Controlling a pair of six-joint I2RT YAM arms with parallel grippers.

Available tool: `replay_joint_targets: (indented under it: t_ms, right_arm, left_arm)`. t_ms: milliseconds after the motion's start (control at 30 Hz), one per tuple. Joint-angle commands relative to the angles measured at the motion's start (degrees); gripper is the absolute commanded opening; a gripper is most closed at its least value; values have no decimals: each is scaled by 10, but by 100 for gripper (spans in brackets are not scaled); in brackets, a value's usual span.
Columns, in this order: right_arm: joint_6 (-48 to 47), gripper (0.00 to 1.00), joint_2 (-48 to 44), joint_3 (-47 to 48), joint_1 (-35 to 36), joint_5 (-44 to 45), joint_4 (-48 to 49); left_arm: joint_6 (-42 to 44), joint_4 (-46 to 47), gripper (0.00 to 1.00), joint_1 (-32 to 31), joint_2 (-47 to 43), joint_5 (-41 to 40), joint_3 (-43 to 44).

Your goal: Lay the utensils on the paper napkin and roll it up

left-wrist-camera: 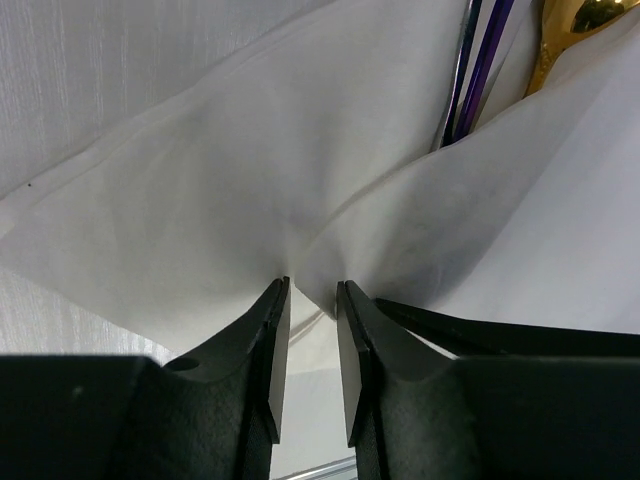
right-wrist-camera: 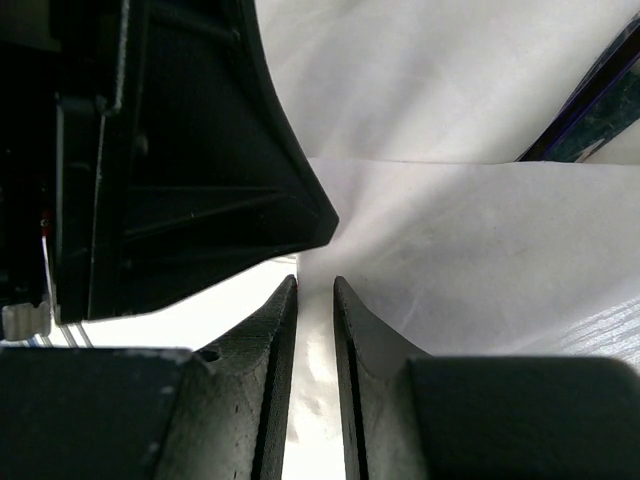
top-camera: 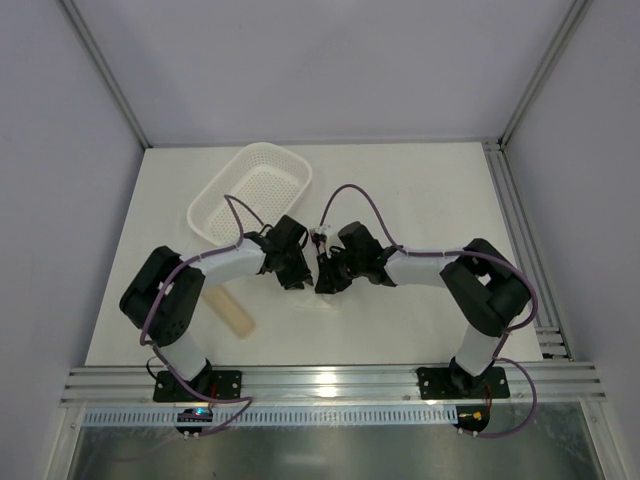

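The paper napkin (left-wrist-camera: 250, 170) lies creased and partly folded over the utensils. In the left wrist view a grey-silver handle (left-wrist-camera: 461, 70), the dark purplish fork handle (left-wrist-camera: 487, 70) and the gold spoon (left-wrist-camera: 575, 30) stick out of the fold at the top right. My left gripper (left-wrist-camera: 313, 285) is closing on a raised fold of napkin, jaws a narrow gap apart. My right gripper (right-wrist-camera: 315, 283) faces it, jaws nearly together with napkin (right-wrist-camera: 470, 250) between them. A dark fork part (right-wrist-camera: 590, 100) shows at the right wrist view's right edge. In the top view both grippers (top-camera: 297, 272) (top-camera: 330, 277) meet at mid table over the napkin (top-camera: 318, 303).
A white perforated basket (top-camera: 250, 193) stands behind the left arm. A flat beige slab (top-camera: 231, 312) lies at the front left, next to the left arm's elbow. The left gripper's finger (right-wrist-camera: 200, 170) fills the upper left of the right wrist view, almost touching my right fingertips.
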Motion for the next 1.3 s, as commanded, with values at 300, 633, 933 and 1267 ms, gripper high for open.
replay_joint_targets:
  t_ms: [300, 633, 933, 1267]
  right_arm:
    - [-1, 24, -45, -4, 3, 12, -11]
    - [122, 24, -103, -22, -50, 103, -22]
    - [138, 25, -73, 0, -92, 131, -41]
    - [122, 24, -46, 53, -92, 104, -74]
  left_arm:
    - [8, 27, 2, 0, 6, 15, 13]
    - [-8, 70, 0, -1, -26, 28, -35]
    - [-2, 64, 0, -1, -23, 16, -47]
    - [3, 60, 0, -1, -25, 8, -51]
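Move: The napkin's folded near corner lies between the left hand's parted fingertips, roughly 1 cm below its hand point. The spoon's bowl is about 11 cm ahead of that hand and 8 cm to its right; the fork heads are 11 cm ahead and 4 cm right. For the right hand, the outer edge of the flap lies some 6 cm ahead, 3 cm right and 2 cm down, with the spoon's bowl 12 cm ahead and 2 cm right. The left fingers close on the folded corner of the napkin and pinch it, that hand hardly shifting. With the fold held, the right fingertips come free of the napkin: the hand lifts nearly 4 cm, swings about 7 cm forward and as far to the right, turning some 25 degrees clockwise, dips, then eases up again beside the flap's outer edge, finger gap unchanged. ##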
